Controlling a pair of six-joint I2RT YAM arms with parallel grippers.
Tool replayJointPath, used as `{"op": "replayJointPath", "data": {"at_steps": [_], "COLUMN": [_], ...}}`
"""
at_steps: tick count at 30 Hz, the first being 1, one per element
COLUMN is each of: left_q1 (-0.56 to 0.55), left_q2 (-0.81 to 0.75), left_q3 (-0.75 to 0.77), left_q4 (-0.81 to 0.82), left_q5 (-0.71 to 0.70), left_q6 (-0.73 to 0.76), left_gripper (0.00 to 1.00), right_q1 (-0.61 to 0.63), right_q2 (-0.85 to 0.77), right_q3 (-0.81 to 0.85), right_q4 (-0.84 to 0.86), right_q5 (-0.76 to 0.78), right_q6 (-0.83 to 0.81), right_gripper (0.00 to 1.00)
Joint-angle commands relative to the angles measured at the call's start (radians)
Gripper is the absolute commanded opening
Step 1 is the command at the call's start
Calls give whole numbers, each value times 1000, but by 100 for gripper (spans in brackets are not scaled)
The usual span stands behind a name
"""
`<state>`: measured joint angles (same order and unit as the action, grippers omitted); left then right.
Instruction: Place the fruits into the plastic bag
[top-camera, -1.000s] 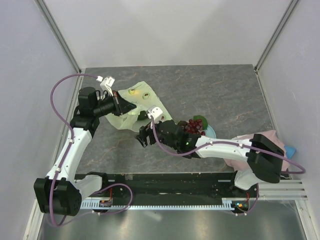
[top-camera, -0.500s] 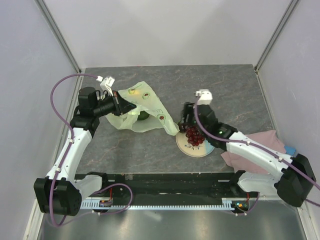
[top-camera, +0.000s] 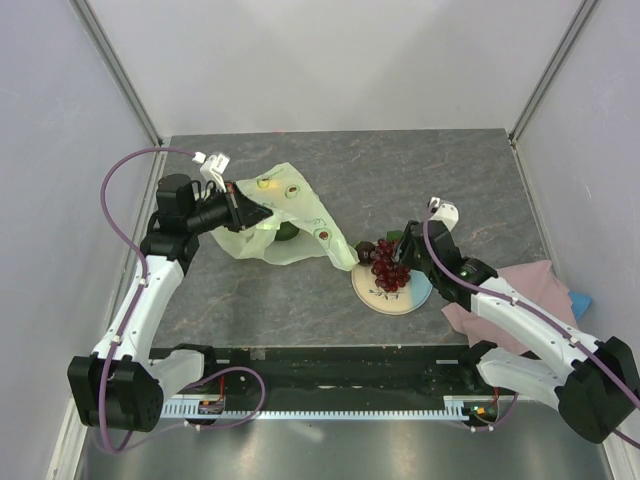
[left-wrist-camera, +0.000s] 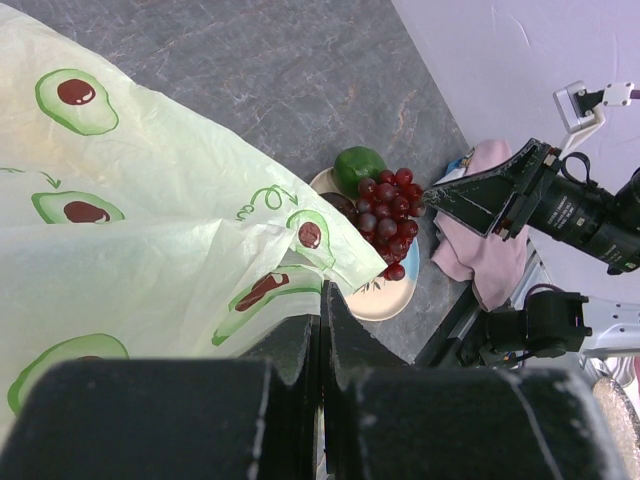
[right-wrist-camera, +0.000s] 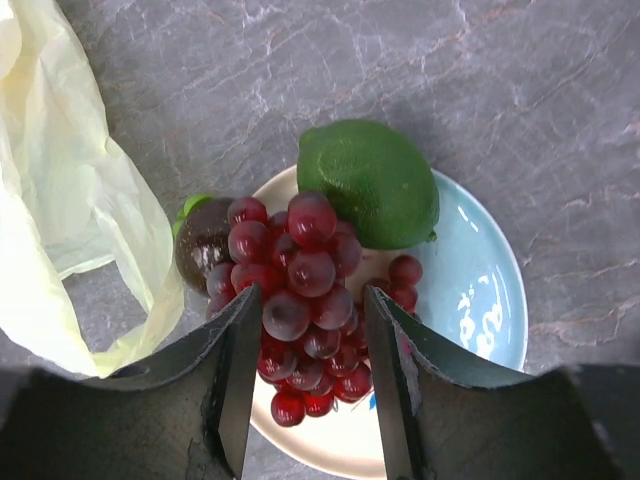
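Note:
The pale green plastic bag (top-camera: 290, 215) with avocado prints lies at the back left, and my left gripper (top-camera: 245, 212) is shut on its edge and holds it up. The bag also shows in the left wrist view (left-wrist-camera: 150, 220). The dark red grape bunch (right-wrist-camera: 305, 290) lies on the cream-and-blue plate (right-wrist-camera: 480, 290) with a green fruit (right-wrist-camera: 368, 180) and a dark purple-brown round fruit (right-wrist-camera: 203, 240). My right gripper (right-wrist-camera: 312, 295) is open, its fingers on either side of the grapes. In the top view it (top-camera: 400, 250) is over the plate (top-camera: 385, 298).
A pink cloth (top-camera: 500, 290) lies right of the plate under my right arm, with a blue item (top-camera: 580, 298) beyond it. The bag's corner (right-wrist-camera: 70, 200) reaches the plate's left side. A dark green shape (top-camera: 285, 232) shows through the bag.
My right arm has swung from beside the bag's near corner back right over the plate, and its open fingers now straddle the grapes. The left arm and bag have not moved.

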<state>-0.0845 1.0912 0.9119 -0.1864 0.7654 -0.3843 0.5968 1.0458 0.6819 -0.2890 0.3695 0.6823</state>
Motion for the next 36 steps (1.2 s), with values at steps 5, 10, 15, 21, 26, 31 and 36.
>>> {"op": "replayJointPath", "data": {"at_steps": [5,10,15,21,26,31,36], "left_q1": [5,5,5,5,5,5,5], "left_q2": [-7,-8,-10,-10,-8,-11,-11], "left_q3": [24,22,24,24,24,24,24], "left_q4": [16,16,16,16,16,15,15], "left_q5": [8,5,5,6,3,3,3], "left_q6": [-7,-7,-7,-7,-5,-5,-5], "left_gripper": [2,2,2,1,2,2,2], "right_q1": [-14,-14,-14,-14,-14,-12,-14], "right_q2": [-23,-24,-26,-13,-7,-15,-29], "right_q3": [-35,-44,-54,-70,-67,-68,-73], "right_q4": [20,48,62,83,91,91,88], "right_q5": [-53,-84,-98,-99,-101,-104,-106], "right_q6": [83,111,131,137,143,148,151], "right_gripper": [50,49,47,45,41,35,21]}}
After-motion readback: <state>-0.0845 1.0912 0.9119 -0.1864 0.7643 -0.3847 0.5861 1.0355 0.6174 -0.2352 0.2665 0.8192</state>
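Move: Just below and to the left of the open right hand lie the grapes, about 3 cm left, 1 cm back and 4 cm down. The green fruit sits some 5 cm ahead of that hand, level sideways, and the mangosteen about 9 cm left and 2 cm ahead; the bag's nearest corner is roughly 13 cm left, level with the hand. From the left hand the grapes are about 27 cm right, 5 cm back and 16 cm lower. Easing down and slightly back onto the grape bunch, then drifting left over it, the right hand travels only about 2.5 cm in all while its left side rolls up some 10 degrees. The fingers narrow from half open, faster towards the end, to roughly a quarter open, with their tips either side of a grape in the bunch. ##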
